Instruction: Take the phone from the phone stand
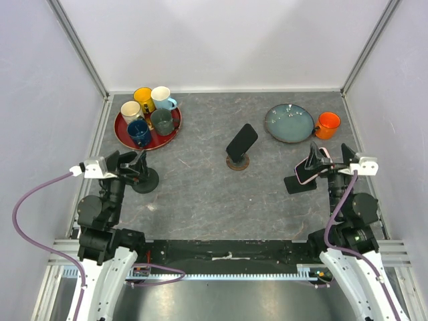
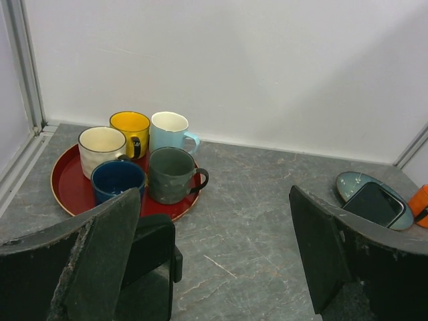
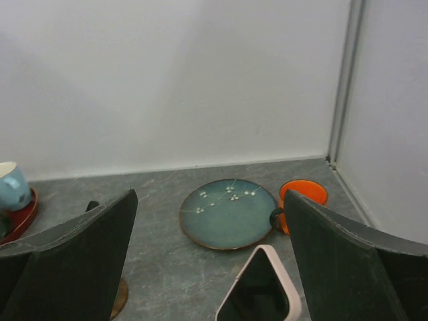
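A black phone (image 1: pixel 242 142) leans on a round brown phone stand (image 1: pixel 237 162) mid-table; in the left wrist view that phone (image 2: pixel 374 202) shows far right. A second phone in a pink case (image 1: pixel 309 168) rests on a black stand (image 1: pixel 299 184) at the right. My right gripper (image 1: pixel 330 158) hovers just in front of it, open, and the pink phone's top (image 3: pixel 262 289) rises between and below the fingers without touching them. The left gripper (image 1: pixel 127 162) is open over an empty black stand (image 1: pixel 144 180), whose upright (image 2: pixel 151 245) sits by the left finger (image 2: pixel 100 261).
A red tray (image 1: pixel 123 137) holding several mugs stands at the back left. A teal plate (image 1: pixel 289 123) and an orange mug (image 1: pixel 328 124) sit at the back right. Grey walls with metal frame posts close in three sides.
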### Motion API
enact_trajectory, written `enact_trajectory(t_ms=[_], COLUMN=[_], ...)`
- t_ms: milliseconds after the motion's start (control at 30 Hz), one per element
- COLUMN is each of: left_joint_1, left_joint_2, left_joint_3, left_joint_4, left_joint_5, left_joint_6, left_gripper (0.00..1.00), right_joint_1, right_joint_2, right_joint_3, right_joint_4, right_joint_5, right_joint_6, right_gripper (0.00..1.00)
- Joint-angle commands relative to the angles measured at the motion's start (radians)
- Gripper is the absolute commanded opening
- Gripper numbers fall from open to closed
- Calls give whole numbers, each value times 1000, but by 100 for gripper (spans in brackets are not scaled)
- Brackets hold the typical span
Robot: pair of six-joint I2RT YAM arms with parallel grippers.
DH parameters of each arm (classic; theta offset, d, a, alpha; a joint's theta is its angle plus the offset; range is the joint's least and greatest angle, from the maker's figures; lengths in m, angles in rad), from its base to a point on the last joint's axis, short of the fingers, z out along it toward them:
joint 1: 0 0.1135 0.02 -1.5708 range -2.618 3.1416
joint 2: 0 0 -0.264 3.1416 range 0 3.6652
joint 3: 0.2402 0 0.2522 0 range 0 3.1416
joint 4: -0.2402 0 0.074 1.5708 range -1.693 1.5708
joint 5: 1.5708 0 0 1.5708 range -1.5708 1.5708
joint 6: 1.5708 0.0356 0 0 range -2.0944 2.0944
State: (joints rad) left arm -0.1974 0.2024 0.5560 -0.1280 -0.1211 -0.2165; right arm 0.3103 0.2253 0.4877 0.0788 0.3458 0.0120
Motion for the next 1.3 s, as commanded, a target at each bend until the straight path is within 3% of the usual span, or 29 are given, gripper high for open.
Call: enact_trajectory(t_ms=[0, 267, 500, 700, 1000, 1267], left_joint_1=[7, 7, 7, 7, 7, 7], left_joint_2=[0, 104, 236, 328, 546, 574], left_joint_3=[36, 171, 297, 282, 389, 401], left_joint_4=[-15, -234, -528, -538, -570, -578], left_joint_5=[-32, -187, -307, -324, -331, -383], left_joint_6=[-49, -162, -201, -224, -187, -126], left_gripper=[100, 99, 99, 99, 100, 97], right_joint_1=[3, 3, 3, 16, 39, 55], right_joint_2=[106, 342, 321, 269, 218, 189], right_joint_3=[123, 259, 255, 229, 204, 187], right_joint_4=[-65, -212, -226, -225, -223, -215], right_joint_5=[-176, -383, -387, -355, -298, -271], right_joint_6=[62, 161, 180, 166, 141, 131], right_gripper=[98, 98, 98, 98, 98, 98])
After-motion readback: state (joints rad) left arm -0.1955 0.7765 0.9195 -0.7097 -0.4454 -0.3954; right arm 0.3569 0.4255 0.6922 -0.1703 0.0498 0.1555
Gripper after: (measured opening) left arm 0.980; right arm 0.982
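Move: From the left hand, the black phone on its round-based stand is roughly 5 cm ahead, 4 cm left and 14 cm below; the blue mug is 24 cm ahead and 8 cm left, the green mug 29 cm ahead and 1 cm left, both some 26 cm lower. From the right hand, the wooden-stand phone is about 16 cm ahead, 26 cm left, 20 cm below; the pink-edged phone is 7 cm ahead, 2 cm right, 17 cm below. Open left hand sinks about 9 cm towards the black phone, tipping down some 40 degrees; right swings left. ##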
